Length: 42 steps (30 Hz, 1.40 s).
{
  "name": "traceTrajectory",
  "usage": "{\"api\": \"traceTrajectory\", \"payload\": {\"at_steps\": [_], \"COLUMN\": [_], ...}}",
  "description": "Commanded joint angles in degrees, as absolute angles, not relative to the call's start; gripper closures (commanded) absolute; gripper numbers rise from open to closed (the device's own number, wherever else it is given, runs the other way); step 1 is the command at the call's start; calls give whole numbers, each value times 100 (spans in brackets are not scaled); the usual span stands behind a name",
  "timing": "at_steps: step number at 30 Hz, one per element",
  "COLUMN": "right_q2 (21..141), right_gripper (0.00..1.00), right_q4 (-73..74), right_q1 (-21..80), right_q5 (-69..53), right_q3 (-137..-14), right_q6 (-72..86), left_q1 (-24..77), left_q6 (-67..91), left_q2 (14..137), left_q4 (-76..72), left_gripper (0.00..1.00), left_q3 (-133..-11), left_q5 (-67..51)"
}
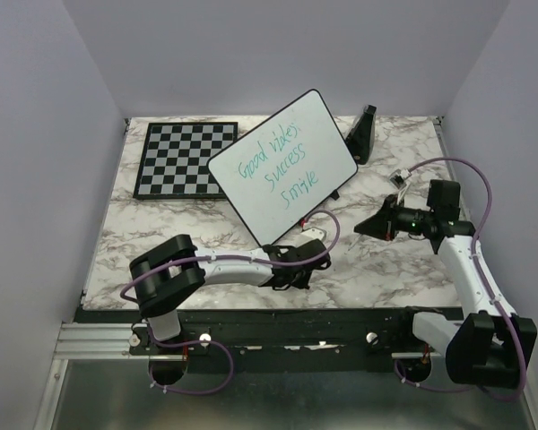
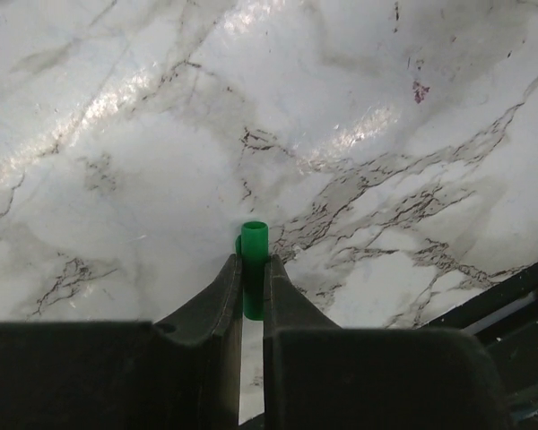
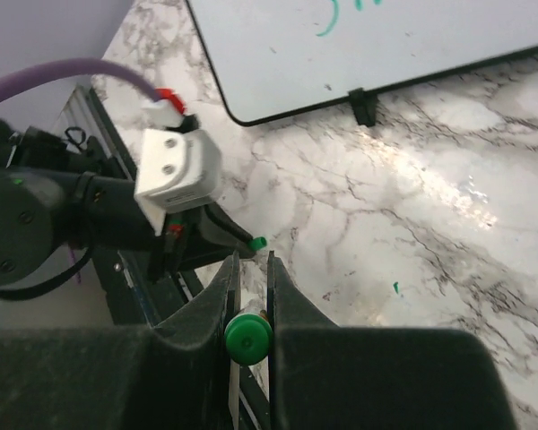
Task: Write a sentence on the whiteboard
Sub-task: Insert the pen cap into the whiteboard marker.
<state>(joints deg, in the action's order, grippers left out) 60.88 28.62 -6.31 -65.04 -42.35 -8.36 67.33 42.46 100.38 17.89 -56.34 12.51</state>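
The whiteboard (image 1: 258, 213) lies tilted at the table's middle. It carries the sentence (image 1: 285, 168) in teal, three short lines reading "Good vibes Success Smile". In the right wrist view the whiteboard (image 3: 412, 54) shows its lower corner and a teal stroke (image 3: 327, 22). My left gripper (image 2: 252, 260) is shut on a green marker cap (image 2: 254, 240) just above the marble. From above, the left gripper (image 1: 323, 262) sits in front of the board. My right gripper (image 3: 252, 260) is shut on the green marker (image 3: 248, 338), facing the cap (image 3: 258, 242). Seen from above, the right gripper (image 1: 362, 226) points left.
A black-and-white chessboard (image 1: 184, 157) lies at the back left. A black wedge-shaped object (image 1: 363, 134) stands at the back right. A small green speck (image 3: 395, 288) marks the marble. The black front rail (image 2: 511, 296) runs close to the left gripper.
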Motion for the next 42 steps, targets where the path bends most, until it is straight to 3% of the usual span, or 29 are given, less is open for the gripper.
{"api": "traceTrajectory", "payload": {"at_steps": [1, 19, 28, 42], "right_q2": [6310, 8138, 8709, 9518], "right_gripper": [99, 100, 100, 100], "right_q4": [2224, 941, 264, 79], "right_q1": [-598, 395, 773, 853], "right_q5": [-5494, -4527, -3973, -4148], "right_q3": [-4061, -3982, -3972, -4157], "right_q6": [270, 2346, 2821, 2997], "left_q1": [6785, 7022, 7014, 7022], "left_q6": [3780, 3279, 3226, 3173], "left_q2": [10732, 10925, 10898, 10916], "left_q4": [2058, -148, -475, -519], "left_gripper": [87, 88, 88, 88], "left_q3": [-4843, -3815, -3595, -3612], "left_q5": [1757, 1995, 1907, 1828]}}
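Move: My left hand, just above the table with the green cap, has the whiteboard marker in my right hand about 8 cm ahead, 12 cm to its right and 16 cm higher. The whiteboard's near corner is some 10 cm ahead and 9 cm left of my left hand. From my right hand the cap lies about 8 cm back, 12 cm left and 16 cm below; the board's right foot is roughly 14 cm ahead, 5 cm left, 15 cm below. I sink my right hand some 15 cm towards the cap, with a lesser shift forward and left, tipping its fingers down and turning clockwise so the marker's bare nib comes round to the cap. Meanwhile my left hand slides forward and right, about 5 cm in all, swings the cap up out of its steep downward point, then holds. Both grips stay shut. ##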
